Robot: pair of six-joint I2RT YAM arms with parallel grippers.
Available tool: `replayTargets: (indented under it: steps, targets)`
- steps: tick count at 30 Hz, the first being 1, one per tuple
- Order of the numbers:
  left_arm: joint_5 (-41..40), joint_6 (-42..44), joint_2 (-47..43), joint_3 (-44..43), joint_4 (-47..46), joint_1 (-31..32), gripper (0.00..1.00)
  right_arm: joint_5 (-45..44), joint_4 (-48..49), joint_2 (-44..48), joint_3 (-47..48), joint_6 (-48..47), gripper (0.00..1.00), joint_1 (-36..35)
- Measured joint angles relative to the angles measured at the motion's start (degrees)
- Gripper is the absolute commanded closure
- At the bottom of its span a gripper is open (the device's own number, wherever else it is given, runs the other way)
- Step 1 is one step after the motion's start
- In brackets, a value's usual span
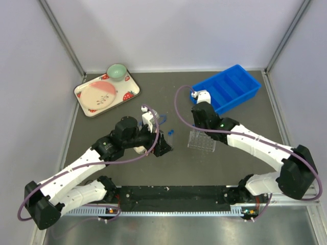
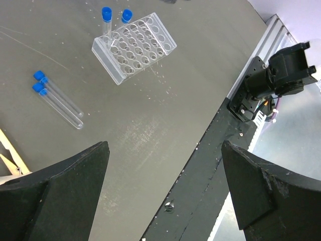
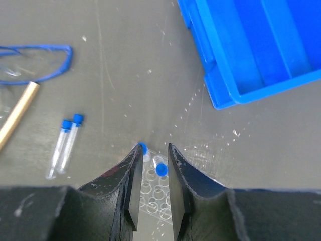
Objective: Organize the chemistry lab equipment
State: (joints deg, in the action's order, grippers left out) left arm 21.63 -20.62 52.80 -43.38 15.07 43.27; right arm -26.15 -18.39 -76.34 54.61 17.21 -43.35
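A clear plastic tube rack (image 1: 202,142) (image 2: 134,47) (image 3: 155,193) lies mid-table. Two blue-capped tubes (image 2: 106,14) (image 2: 126,16) stand in its far holes. My right gripper (image 3: 153,150) hovers straight over the rack, jaws slightly apart. One standing tube's cap (image 3: 161,169) shows between the fingers with a gap on its left side; the other cap (image 3: 143,148) peeks out beside the left finger. Two more tubes (image 2: 57,98) (image 3: 65,145) (image 1: 171,132) lie side by side on the table. My left gripper (image 2: 165,145) (image 1: 162,148) is wide open and empty, near them. A wooden stick (image 3: 17,113) lies further left.
A blue compartment bin (image 1: 232,89) (image 3: 261,45) sits at the back right, close behind the rack. The strawberry-print tray (image 1: 84,104) with a pink plate and a green bowl (image 1: 117,72) is at the back left. A clear blue-rimmed item (image 3: 35,50) lies near the stick.
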Motion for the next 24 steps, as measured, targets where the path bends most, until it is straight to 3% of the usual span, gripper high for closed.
replayTargets:
  steps: [6,16,24]
  targets:
    - [-3.72,-0.17,3.58,0.0,0.04,0.0,0.01,-0.66,-3.96,4.79,5.66,-0.96,0.73,-4.09]
    - [-15.67,-6.12,21.35,-2.34,3.1,0.02,0.16,-3.98,-13.92,12.92,11.85,-2.14,0.7,-14.08]
    - [-22.25,-10.25,31.04,-4.9,2.8,0.09,0.39,-6.21,-18.43,21.64,7.76,-0.92,0.69,-14.73]
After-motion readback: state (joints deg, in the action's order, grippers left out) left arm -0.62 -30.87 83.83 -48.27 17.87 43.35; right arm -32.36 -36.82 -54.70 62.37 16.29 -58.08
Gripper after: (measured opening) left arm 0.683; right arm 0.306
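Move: The two loose test tubes lie side by side, some 11 cm ahead of my left hand, 2 cm to its right and about 21 cm below. Level with them, the tube rack stands about 14 cm to their right; the wooden clamp lies some 9 cm to their left and 2 cm nearer me. The blue-rimmed glasses are about 9 cm beyond them and 5 cm left. From my right hand, the loose tubes are about 13 cm left, 4 cm back and 15 cm down. I drop my empty left hand about 15 cm and bring it some 7 cm forward towards the two loose tubes, turning it counter-clockwise and tipping the fingers steeply down while they close by about a third, touching nothing yet. Meanwhile my empty right hand climbs about 12 cm away from the rack and draws back 9 cm, swinging slightly left and then back right, its fingers slightly apart. ##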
